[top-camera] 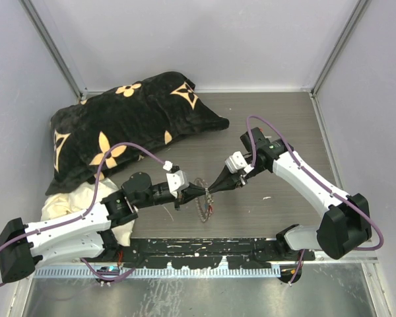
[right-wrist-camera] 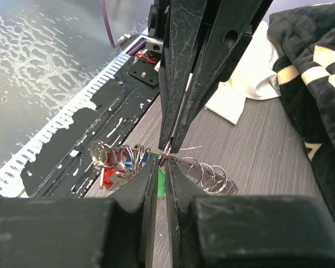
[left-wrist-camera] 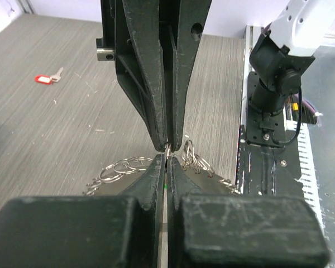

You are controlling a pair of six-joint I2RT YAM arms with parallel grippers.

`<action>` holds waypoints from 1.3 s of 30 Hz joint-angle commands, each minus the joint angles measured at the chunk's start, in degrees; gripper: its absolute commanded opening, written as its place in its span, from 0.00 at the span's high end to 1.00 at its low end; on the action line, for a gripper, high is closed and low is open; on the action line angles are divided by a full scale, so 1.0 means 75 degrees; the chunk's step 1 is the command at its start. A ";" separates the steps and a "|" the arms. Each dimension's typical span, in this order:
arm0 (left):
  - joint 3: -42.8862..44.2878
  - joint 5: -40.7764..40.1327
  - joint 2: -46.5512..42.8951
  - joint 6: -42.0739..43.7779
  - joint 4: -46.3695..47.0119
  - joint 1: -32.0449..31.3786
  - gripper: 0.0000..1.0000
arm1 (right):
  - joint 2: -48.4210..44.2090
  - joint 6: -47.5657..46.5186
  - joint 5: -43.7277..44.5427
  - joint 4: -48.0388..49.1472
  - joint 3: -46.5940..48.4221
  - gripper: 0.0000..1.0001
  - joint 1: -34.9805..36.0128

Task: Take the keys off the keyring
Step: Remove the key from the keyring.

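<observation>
The keyring (top-camera: 201, 206) is a silvery wire coil held up off the table, with its loops (right-wrist-camera: 212, 177) spread to either side of the two grippers. Red and blue keys (right-wrist-camera: 114, 167) hang bunched on it, and a green one (right-wrist-camera: 162, 182) shows under my right gripper. My left gripper (top-camera: 205, 191) and right gripper (top-camera: 212, 189) meet tip to tip over the coil. The left gripper (left-wrist-camera: 167, 157) is shut on the keyring wire. The right gripper (right-wrist-camera: 162, 165) has a narrow gap between its jaws, set around the same wire. One red key (left-wrist-camera: 44, 79) lies loose on the table.
A black pillow (top-camera: 132, 125) with gold flowers fills the back left, and a white cloth (top-camera: 69, 198) lies under the left arm. The black base rail (top-camera: 204, 251) runs along the near edge. Metal-framed walls stand on both sides.
</observation>
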 commanded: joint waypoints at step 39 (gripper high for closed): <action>0.0688 -0.0062 -0.0221 0.0185 -0.0654 0.0003 1.00 | -0.0165 0.2859 0.1105 0.1742 -0.0005 0.62 0.0438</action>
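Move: The left fingers are already shut on a strand of the keyring, right at their tips. That pinched spot lies about 1 cm to the left of the right hand point, level with it. From the left hand, the middle of the loop is some 2 cm back and 3 cm below, the green key hangs roughly 3 cm straight below, and the red key is about 5 cm back and 4 cm below. Open the right gripper, already slightly parted, to a bit under half, while easing it a good 1 cm forward, 1 cm down and slightly left, its tips dipping about 10 degrees, so its fingers spread around the spot the left tips hold. Keep the left gripper's pinch on the keyring; lower it about 2 cm, tipping its fingers slightly down, then let it creep up nearly 1 cm. ##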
